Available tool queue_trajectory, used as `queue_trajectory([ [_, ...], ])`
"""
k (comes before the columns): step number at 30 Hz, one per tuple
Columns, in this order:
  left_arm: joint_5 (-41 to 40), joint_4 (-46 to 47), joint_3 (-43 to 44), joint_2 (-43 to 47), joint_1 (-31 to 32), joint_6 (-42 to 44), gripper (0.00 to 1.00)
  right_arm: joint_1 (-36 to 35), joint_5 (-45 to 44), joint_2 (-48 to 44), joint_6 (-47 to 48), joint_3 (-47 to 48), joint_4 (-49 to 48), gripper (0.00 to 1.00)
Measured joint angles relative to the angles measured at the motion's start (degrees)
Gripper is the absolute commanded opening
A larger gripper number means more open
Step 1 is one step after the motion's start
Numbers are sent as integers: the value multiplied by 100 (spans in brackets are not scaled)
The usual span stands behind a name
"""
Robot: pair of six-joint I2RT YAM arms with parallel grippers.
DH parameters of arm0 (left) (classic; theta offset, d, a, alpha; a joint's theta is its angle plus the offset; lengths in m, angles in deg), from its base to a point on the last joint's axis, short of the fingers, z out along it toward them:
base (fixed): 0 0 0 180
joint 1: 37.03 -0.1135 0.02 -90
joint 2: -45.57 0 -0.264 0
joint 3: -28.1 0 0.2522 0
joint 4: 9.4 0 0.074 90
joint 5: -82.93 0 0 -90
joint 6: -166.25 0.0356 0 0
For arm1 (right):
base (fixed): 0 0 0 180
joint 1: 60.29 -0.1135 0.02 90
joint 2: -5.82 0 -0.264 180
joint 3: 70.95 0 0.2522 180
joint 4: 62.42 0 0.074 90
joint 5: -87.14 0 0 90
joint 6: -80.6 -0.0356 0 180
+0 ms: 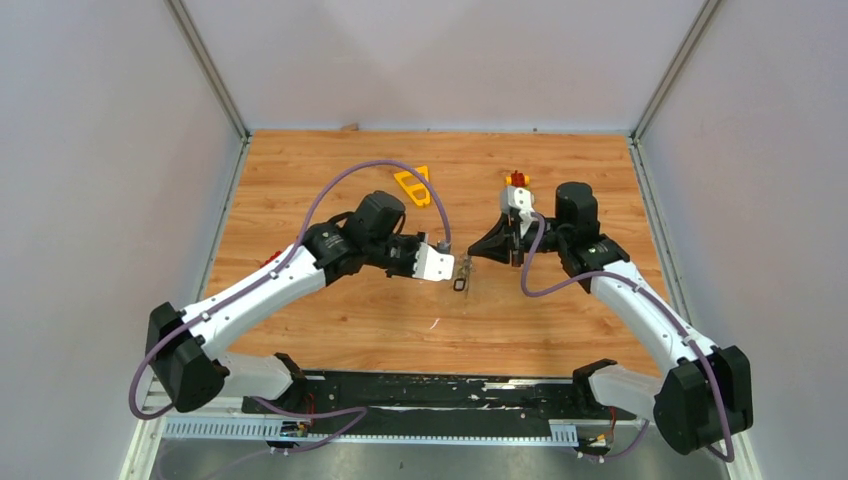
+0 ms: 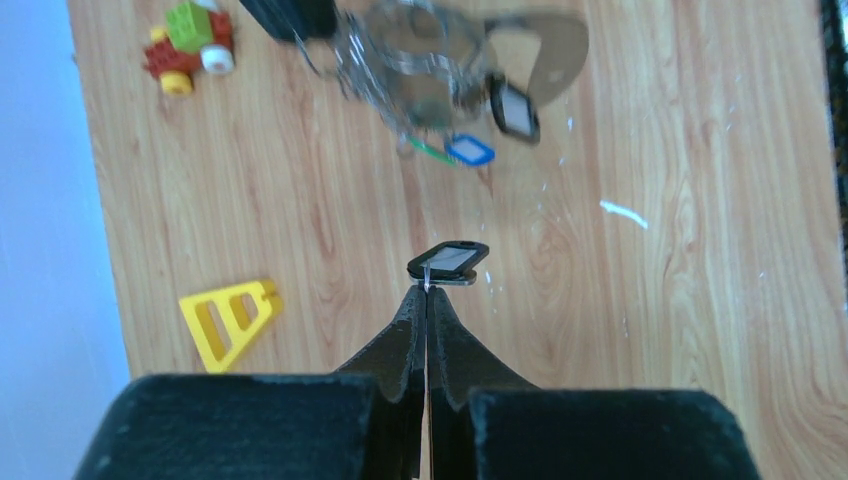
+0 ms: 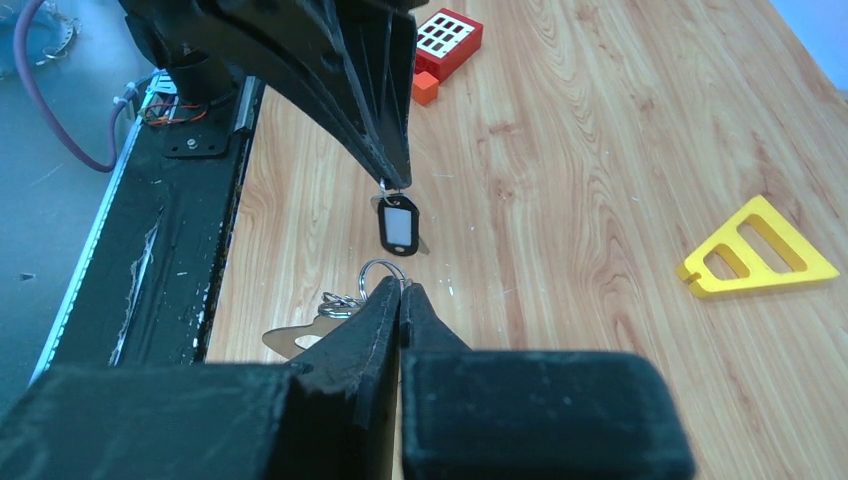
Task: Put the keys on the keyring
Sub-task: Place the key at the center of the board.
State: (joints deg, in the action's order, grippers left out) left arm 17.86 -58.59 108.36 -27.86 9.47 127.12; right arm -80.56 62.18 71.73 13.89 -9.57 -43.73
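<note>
My left gripper [image 2: 427, 290] is shut on the thin wire loop of a key with a black tag [image 2: 448, 262], which hangs below its fingertips [image 3: 392, 180] above the table. My right gripper [image 3: 402, 287] is shut on the silver keyring [image 3: 381, 270], from which more small rings [image 3: 335, 305] hang. In the left wrist view the keyring [image 2: 415, 60] is blurred, and keys with a black tag [image 2: 512, 108] and a blue tag [image 2: 468, 150] dangle from it. From above, the left gripper [image 1: 460, 270] and right gripper [image 1: 472, 256] almost meet tip to tip at mid-table.
A yellow triangle frame [image 1: 415, 187] lies at the back, left of centre. A red-green-yellow toy block figure [image 1: 517, 180] stands behind the right gripper. A red grid block [image 3: 447, 38] lies at the left side. The black base strip [image 1: 430, 390] runs along the near edge.
</note>
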Motion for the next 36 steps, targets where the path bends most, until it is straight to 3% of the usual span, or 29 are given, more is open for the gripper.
queue_trajectory([
  [8,-1123,-186,-509,-629,-33,234,0,262,101,-81,-76,0,57,0],
  [16,-1504,-317,-619,-1587,-50,179,4,455,155,-332,4,0,299,0],
  [23,-1346,-302,-481,-2295,-50,96,25,702,151,-632,350,-22,798,0],
  [29,-898,-234,-555,-1932,-111,238,57,868,219,-750,498,-85,1027,0],
  [36,-63,170,-586,-656,-332,210,62,881,732,-691,535,-85,1099,0],
])
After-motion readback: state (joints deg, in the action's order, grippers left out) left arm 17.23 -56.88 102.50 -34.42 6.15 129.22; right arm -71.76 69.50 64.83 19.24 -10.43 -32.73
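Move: Near the middle of the board lies the bare spot for the black-tagged key in the left hand: roughly 19 cm below that hand, 5 cm to its left and 1 cm ahead. From the same hand, the keyring hangs some 6 cm right, 2 cm ahead and 3 cm lower; the yellow triangle lies about 27 cm ahead and 5 cm left, the white strip 8 cm back and 1 cm right, both at board level. From the right hand the spot is some 13 cm left, 3 cm back and 22 cm down. Dropping about 17 cm and easing 5 cm to its left, the left hand lowers the tagged key to the board, tipping some 30 degrees so the fingers point more steeply down. Near the bottom it opens and lets go, then climbs about 10 cm clear, drifting a little right as the fingers spread. The right hand keeps its pinch on the keyring and draws a few centimetres right, away from the key's spot. ##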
